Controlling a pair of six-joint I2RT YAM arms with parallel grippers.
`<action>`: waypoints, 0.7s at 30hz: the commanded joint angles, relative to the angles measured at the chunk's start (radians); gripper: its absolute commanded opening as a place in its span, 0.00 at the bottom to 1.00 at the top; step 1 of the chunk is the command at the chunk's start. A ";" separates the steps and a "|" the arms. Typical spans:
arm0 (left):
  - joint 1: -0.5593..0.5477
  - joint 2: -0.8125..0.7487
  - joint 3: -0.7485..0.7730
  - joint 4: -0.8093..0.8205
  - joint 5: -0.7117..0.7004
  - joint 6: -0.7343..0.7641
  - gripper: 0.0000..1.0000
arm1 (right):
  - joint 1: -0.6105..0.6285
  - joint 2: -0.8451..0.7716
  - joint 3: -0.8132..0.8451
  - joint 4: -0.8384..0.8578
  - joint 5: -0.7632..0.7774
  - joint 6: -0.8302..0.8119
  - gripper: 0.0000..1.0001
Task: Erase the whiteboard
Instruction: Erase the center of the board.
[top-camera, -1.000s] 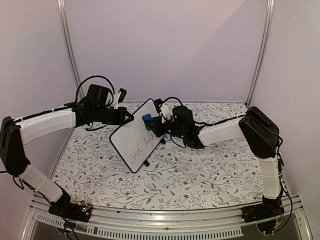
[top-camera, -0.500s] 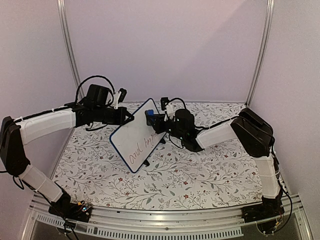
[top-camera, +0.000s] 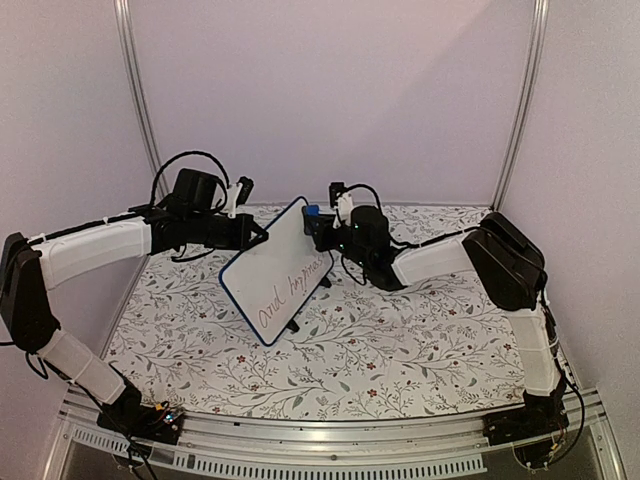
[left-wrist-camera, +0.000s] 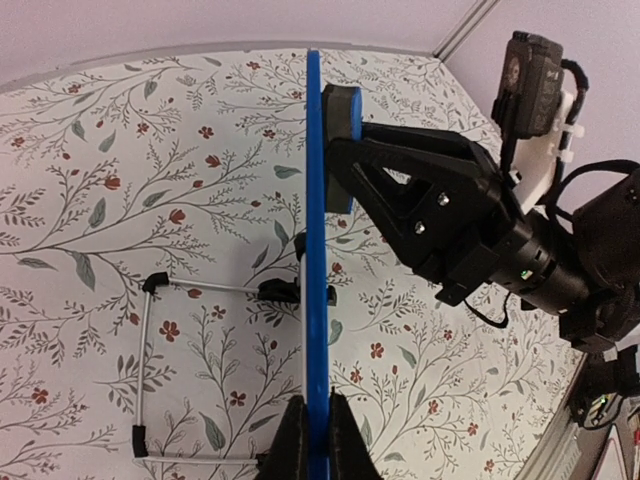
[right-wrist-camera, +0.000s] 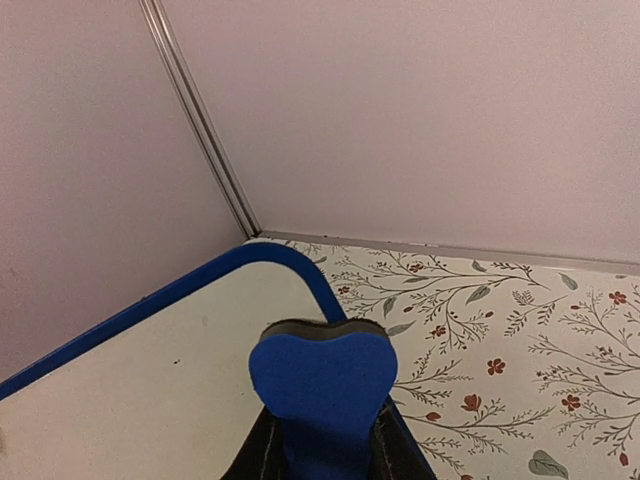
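Observation:
The whiteboard (top-camera: 262, 268) stands tilted on its black feet, with dark handwriting (top-camera: 287, 293) along its lower part. My left gripper (top-camera: 256, 236) is shut on the board's left edge; in the left wrist view the board shows edge-on as a blue strip (left-wrist-camera: 314, 250) pinched in that gripper (left-wrist-camera: 316, 447). My right gripper (top-camera: 322, 226) is shut on a blue eraser block (top-camera: 311, 212), which rests against the board's far top corner. The right wrist view has the eraser (right-wrist-camera: 322, 380) over the white surface (right-wrist-camera: 140, 390), near the rounded blue rim, held in the gripper (right-wrist-camera: 322, 445).
A thin wire stand with black tips (left-wrist-camera: 146, 365) sits on the floral tablecloth (top-camera: 400, 340) behind the board. The right arm's black body (left-wrist-camera: 450, 225) is close to the board's writing side. Pale walls and metal posts (top-camera: 136, 100) enclose the table.
My right gripper has slid the eraser up the board to its far top corner, uncovering more of the handwriting. The left gripper and the board have stayed put.

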 joint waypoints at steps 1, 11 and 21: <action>-0.030 0.012 -0.024 -0.038 0.098 0.025 0.00 | 0.062 0.005 -0.002 -0.052 -0.038 -0.081 0.17; -0.030 0.008 -0.024 -0.039 0.093 0.027 0.00 | 0.160 -0.051 -0.091 -0.026 -0.127 -0.120 0.17; -0.029 0.005 -0.024 -0.038 0.090 0.025 0.00 | 0.242 -0.104 -0.138 -0.034 -0.156 -0.160 0.17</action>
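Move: My right hand holds the eraser at the board's top corner, which is about 3 cm ahead and 2 cm to its left. The stretch of upper board it goes for lies some 12 cm back and 7 cm left, at hand height; my left fingers, pinching the edge, are roughly 10 cm back, 9 left and 3 up. The red writing sits about 13 cm back, 3 left and 11 lower. From my left hand that stretch is 2 cm back, 2 right and 3 below. I sweep the eraser back and left along the upper face of the board, from its top corner down the slanting edge to just under my left fingers, about 14 cm, gathering speed and staying level. The wrist swings some 15 degrees counter-clockwise and the pad stays against the board, while my left hand keeps its pinch on the edge and holds still. ##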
